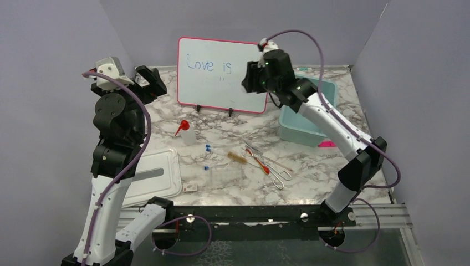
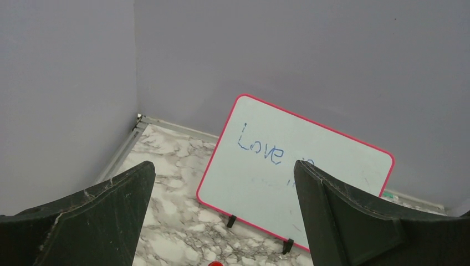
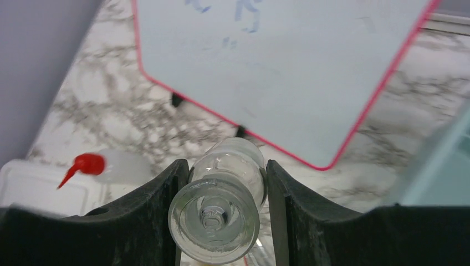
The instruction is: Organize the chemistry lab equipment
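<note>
My right gripper [image 3: 221, 191] is shut on a little glass beaker [image 3: 219, 208], held on its side with its base toward the camera, high in front of the whiteboard [image 1: 221, 75]. In the top view this gripper [image 1: 248, 77] hangs by the board's right part. My left gripper [image 1: 151, 80] is raised at the back left, open and empty [image 2: 224, 219]. On the table lie a squeeze bottle with a red nozzle [image 1: 185, 132], three blue-capped tubes [image 1: 208, 148], a clear rack [image 1: 227, 176], metal tongs [image 1: 278, 173], a red tool [image 1: 259, 162] and a brown-handled tool [image 1: 237, 158].
A teal bin [image 1: 310, 119] stands at the back right with a pink marker [image 1: 327, 144] by its near edge. A white tray [image 1: 158, 172] lies front left, a small white item [image 1: 190, 188] beside it. Grey walls close in the back and both sides.
</note>
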Controlling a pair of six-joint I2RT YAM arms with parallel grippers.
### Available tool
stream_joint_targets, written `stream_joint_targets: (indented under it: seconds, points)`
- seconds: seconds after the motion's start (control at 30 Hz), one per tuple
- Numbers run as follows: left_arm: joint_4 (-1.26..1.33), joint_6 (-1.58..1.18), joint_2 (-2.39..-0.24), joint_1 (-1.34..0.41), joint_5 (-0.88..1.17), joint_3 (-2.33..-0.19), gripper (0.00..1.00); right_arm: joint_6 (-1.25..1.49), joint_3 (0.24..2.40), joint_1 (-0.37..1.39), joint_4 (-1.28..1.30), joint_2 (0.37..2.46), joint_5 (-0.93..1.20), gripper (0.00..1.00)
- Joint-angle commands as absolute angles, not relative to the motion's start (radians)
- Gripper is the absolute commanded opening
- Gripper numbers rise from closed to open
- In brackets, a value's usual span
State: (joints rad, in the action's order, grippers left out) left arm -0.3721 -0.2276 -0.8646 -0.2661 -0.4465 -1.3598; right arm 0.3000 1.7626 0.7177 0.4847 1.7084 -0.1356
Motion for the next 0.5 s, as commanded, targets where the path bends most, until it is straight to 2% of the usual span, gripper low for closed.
stream_joint_targets:
  seconds: [0.0,0.23,0.47]
  points:
    - [-0.318,-0.255,-0.882,-0.272,-0.358,-1.321,0.99,0.258,1.759,0.565,0.573,1.627,-0.189,0.35]
    - [-0.260,-0.277,-0.913,-0.272,-0.307,-1.273,0.99,0.330,1.652,0.287,0.595,1.598,-0.175,0.35]
    - [-0.254,-0.295,-0.954,-0.272,-0.324,-1.288,0.99,0.367,1.538,0.163,0.533,1.679,-0.142,0.35]
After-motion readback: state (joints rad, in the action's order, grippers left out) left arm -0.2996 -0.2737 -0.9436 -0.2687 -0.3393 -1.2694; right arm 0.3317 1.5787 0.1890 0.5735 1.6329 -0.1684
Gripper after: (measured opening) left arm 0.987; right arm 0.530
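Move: My right hand still holds the glass vessel in the air; the green bin it is going to has its middle about 29 cm to the right, 5 cm farther out and some 24 cm below. The whiteboard is about 17 cm ahead, 8 cm to the left and 15 cm lower; the pink strip lies 41 cm right, 9 cm back and 30 cm down. From my empty left hand the bin is roughly 57 cm right, 16 cm ahead and 40 cm lower. I swing the glass vessel some 25 cm to the right, past the whiteboard's right side and over the bin, easing about 7 cm forward early and sinking 6 cm late. My right wrist turns roughly 30 degrees clockwise and tips down a little, grip unchanged. My open left hand drifts down, forward and right, 3 to 5 cm each way. ##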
